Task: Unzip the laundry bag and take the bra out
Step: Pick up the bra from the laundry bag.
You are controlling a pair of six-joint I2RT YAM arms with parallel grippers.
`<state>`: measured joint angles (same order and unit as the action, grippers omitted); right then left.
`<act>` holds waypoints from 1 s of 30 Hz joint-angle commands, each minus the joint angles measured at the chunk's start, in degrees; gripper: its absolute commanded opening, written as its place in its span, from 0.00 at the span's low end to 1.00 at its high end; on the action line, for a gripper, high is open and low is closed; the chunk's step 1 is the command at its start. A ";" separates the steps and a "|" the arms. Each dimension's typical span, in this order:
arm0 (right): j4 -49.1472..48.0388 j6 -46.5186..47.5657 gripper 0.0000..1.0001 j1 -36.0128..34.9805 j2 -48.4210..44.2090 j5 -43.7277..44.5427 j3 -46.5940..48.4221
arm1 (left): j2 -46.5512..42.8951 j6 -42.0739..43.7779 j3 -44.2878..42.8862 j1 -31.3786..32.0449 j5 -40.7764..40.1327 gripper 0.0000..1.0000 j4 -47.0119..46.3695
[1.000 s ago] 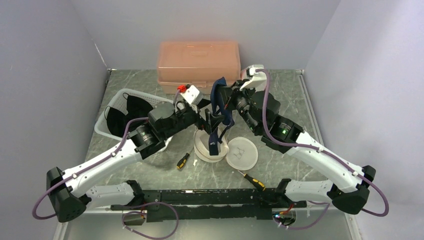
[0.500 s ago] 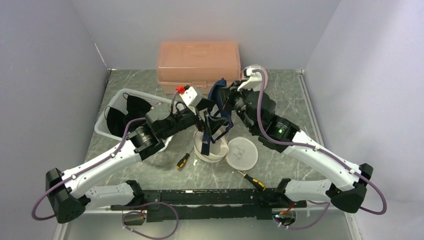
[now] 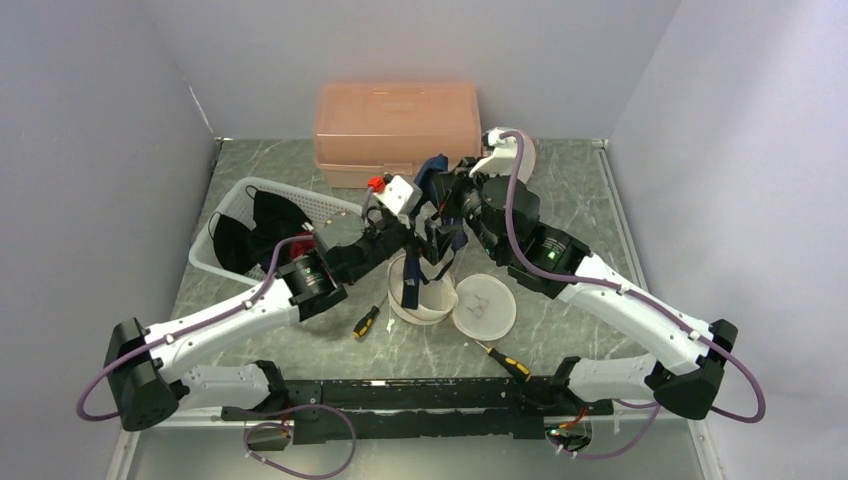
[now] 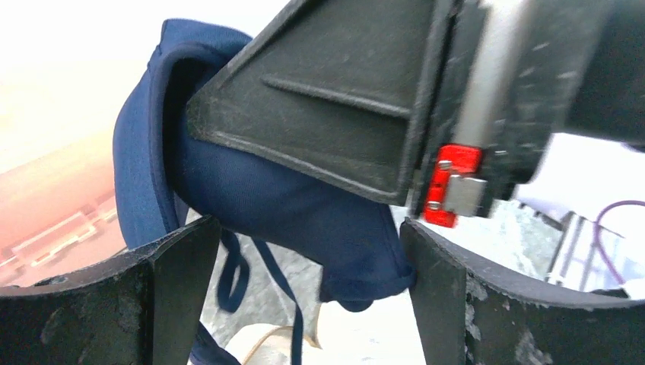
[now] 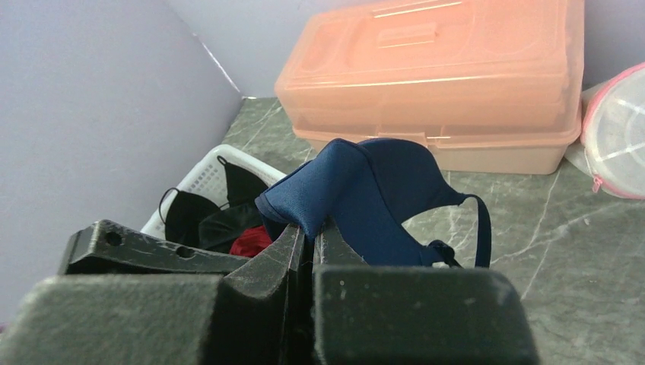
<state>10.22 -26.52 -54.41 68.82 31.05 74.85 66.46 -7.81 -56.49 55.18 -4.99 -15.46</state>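
Note:
A navy bra hangs in the air above the table's middle, and my right gripper is shut on the edge of one cup. From above, the bra dangles its straps into the white round laundry bag, whose round flap lies open beside it. My left gripper is open. The bra's lower cup hangs between its fingers, brushing the right one, just under the right gripper's black body. From above, the left gripper sits under the right gripper.
An orange lidded box stands at the back. A white basket with black and red clothes is at the left. A pink-rimmed round bag lies at the back right. Two screwdrivers lie near the front.
My left arm has shifted slightly to the right, keeping its open fingers around the hanging bra. The right gripper has shifted slightly back and left with the bra.

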 commanded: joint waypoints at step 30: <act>2.21 -3.90 0.86 0.09 -7.32 -9.43 0.27 | -0.12 8.33 1.79 0.52 -5.78 0.03 -7.17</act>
<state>11.79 -30.41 -54.19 63.77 22.98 74.94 68.38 0.40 -55.57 55.88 -8.82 -19.14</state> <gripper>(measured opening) 0.771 0.057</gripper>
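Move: Ahead of the open left hand, about 4 cm forward, 2 cm to its right and about level, hangs the blue bra. The right hand still pinches it, with the bra's middle some 4 cm beneath those fingertips and about 1 cm forward. The open laundry bag sits roughly 31 cm below the left hand and 3 cm to its left; the bag's lid lies about 4 cm nearer the base than the left hand and 9 cm to its right, some 34 cm down. Easing about 2 cm forward and a little down onto the hanging bra, the left hand then drifts slightly back up while its wide-open fingers shut and pinch the cloth. The right hand keeps its hold, moving slightly back and up, until the left is nearly closed; then it opens wide, backing off faster and rising, about 4 cm in all. ##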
